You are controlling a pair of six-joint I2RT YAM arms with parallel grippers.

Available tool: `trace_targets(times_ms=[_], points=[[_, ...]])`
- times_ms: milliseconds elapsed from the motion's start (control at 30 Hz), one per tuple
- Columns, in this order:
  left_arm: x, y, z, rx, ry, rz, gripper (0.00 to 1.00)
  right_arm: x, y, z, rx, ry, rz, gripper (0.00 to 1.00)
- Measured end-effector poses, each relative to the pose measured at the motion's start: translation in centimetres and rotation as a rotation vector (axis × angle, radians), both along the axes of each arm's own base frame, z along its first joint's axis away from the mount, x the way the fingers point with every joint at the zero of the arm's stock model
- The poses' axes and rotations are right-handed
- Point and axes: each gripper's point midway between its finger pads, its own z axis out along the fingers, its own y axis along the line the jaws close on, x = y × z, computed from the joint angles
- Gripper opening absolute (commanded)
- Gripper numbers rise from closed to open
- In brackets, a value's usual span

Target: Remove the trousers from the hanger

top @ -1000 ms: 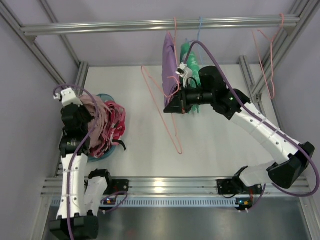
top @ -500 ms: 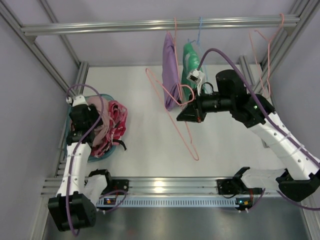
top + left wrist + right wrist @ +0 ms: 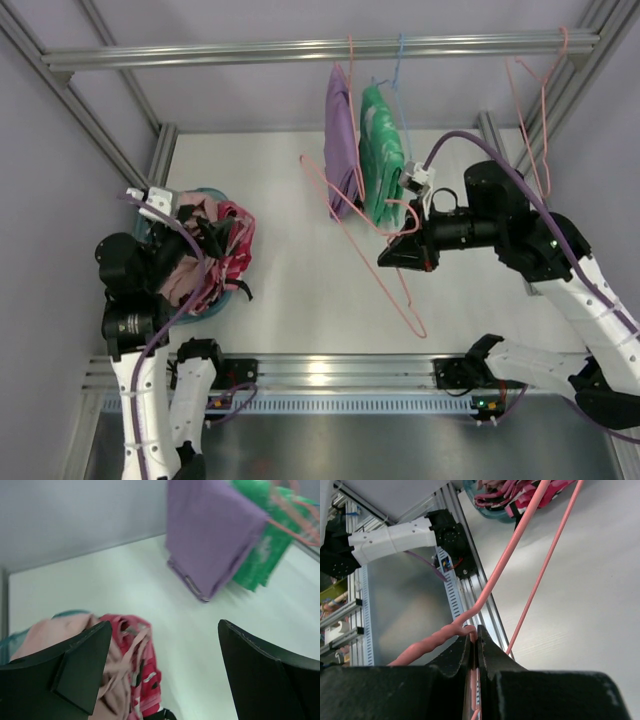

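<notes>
The pale pink trousers point(image 3: 183, 275) lie bunched in a teal basket point(image 3: 221, 303) at the left, on top of a red patterned garment point(image 3: 233, 243). My left gripper point(image 3: 212, 234) hovers just over the pile, open, with nothing between its fingers. In the left wrist view the trousers point(image 3: 47, 630) sit behind the left finger point(image 3: 80, 665). The salmon wire hanger point(image 3: 383, 262) hangs bare over the middle of the table. My right gripper point(image 3: 402, 256) is shut on it, and in the right wrist view its jaws pinch the wire just below the twisted neck of the hanger point(image 3: 520, 535).
A purple garment point(image 3: 340, 140) and a green garment point(image 3: 381, 150) hang from the top rail point(image 3: 250, 50), close behind the right gripper. Another salmon hanger point(image 3: 527, 110) hangs at the rail's right end. Frame posts stand on both sides.
My left gripper has opened and let the trousers drop into the basket, and the arm has drawn back. My right gripper has carried the hanger rightward and nearer.
</notes>
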Motion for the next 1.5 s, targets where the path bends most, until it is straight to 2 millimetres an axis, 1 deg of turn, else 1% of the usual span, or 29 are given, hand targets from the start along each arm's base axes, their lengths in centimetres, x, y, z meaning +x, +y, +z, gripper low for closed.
trace_targets(times_ms=[33, 67, 100, 167, 333, 433, 500, 567, 767, 900, 1033, 1133, 1233, 1367, 1400, 1467, 1500], points=[[-0.7, -1.2, 1.1, 0.009, -0.033, -0.078, 0.92, -0.2, 0.1, -0.4, -0.006, 0.013, 0.017, 0.0], [-1.3, -2.2, 1.8, 0.018, -0.053, -0.138, 0.92, -0.3, 0.2, -0.8, -0.017, 0.03, 0.031, 0.0], [-1.8, -2.9, 2.2, 0.031, -0.07, -0.19, 0.92, -0.4, 0.4, -1.1, -0.025, 0.046, 0.047, 0.0], [-2.6, -4.1, 2.4, 0.061, -0.093, -0.284, 0.92, -0.2, 0.9, -1.9, -0.043, 0.076, 0.072, 0.0], [-3.8, -5.7, 2.8, 0.173, -0.175, -0.433, 0.91, 0.6, 2.6, -4.0, -0.099, 0.161, 0.117, 0.0], [-4.3, -6.1, 3.9, 0.255, -0.253, -0.483, 0.89, 0.6, 3.7, -4.5, -0.114, 0.188, 0.147, 0.0], [-4.7, -6.5, 4.6, 0.3, -0.301, -0.522, 0.89, 0.5, 4.7, -4.6, -0.121, 0.205, 0.174, 0.0], [-4.9, -6.8, 4.7, 0.329, -0.33, -0.561, 0.89, 0.5, 5.8, -4.6, -0.124, 0.222, 0.198, 0.0], [-4.0, -7.2, 3.9, 0.415, -0.386, -0.643, 0.9, 1.1, 9.0, -4.4, -0.12, 0.277, 0.249, 0.0], [-3.8, -7.3, 3.6, 0.462, -0.425, -0.675, 0.86, 1.6, 10.4, -4.8, -0.122, 0.316, 0.256, 0.0], [-3.3, -7.5, 3.2, 0.494, -0.447, -0.695, 0.83, 1.5, 11.6, -5.1, -0.129, 0.352, 0.274, 0.0], [-2.9, -7.9, 2.3, 0.508, -0.446, -0.718, 0.82, 1.0, 12.5, -4.9, -0.125, 0.373, 0.301, 0.0], [-3.0, -8.8, 1.2, 0.504, -0.436, -0.761, 0.78, 0.8, 13.6, -4.4, -0.114, 0.39, 0.326, 0.0], [-3.4, -10.8, -0.3, 0.51, -0.426, -0.83, 0.69, 1.3, 14.7, -3.6, -0.088, 0.394, 0.34, 0.0], [-3.5, -11.4, -0.8, 0.522, -0.423, -0.844, 0.64, 1.3, 14.9, -3.5, -0.083, 0.396, 0.344, 0.0], [-3.6, -12.5, -1.6, 0.55, -0.42, -0.868, 0.58, 1.0, 15.1, -3.4, -0.082, 0.406, 0.352, 0.0], [-3.6, -13.2, -1.9, 0.567, -0.42, -0.882, 0.51, 0.7, 15.1, -3.5, -0.086, 0.415, 0.361, 0.0]])
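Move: The pink hanger that the left hand goes for has its middle about 25 cm to the right and a couple back, near the same height. The basket of removed trousers lies some 11 cm left and 22 cm below; the purple trousers hang about 18 cm ahead and 22 cm right. The right hand pinches the hanger's neck, its middle some 5 cm left and 5 cm below; the open left gripper it heads for is about 31 cm left. The right fingers keep pinching the empty hanger by its neck and carry it about 15 cm left and a little down towards the left hand, turning some 20 degrees counter-clockwise. The left hand comes to meet it, first back and right while rising, then on right and sinking, 13 cm across in all; it swings clockwise roughly 50 degrees, rolls, and starts closing around the shoulder wire beside the neck. ##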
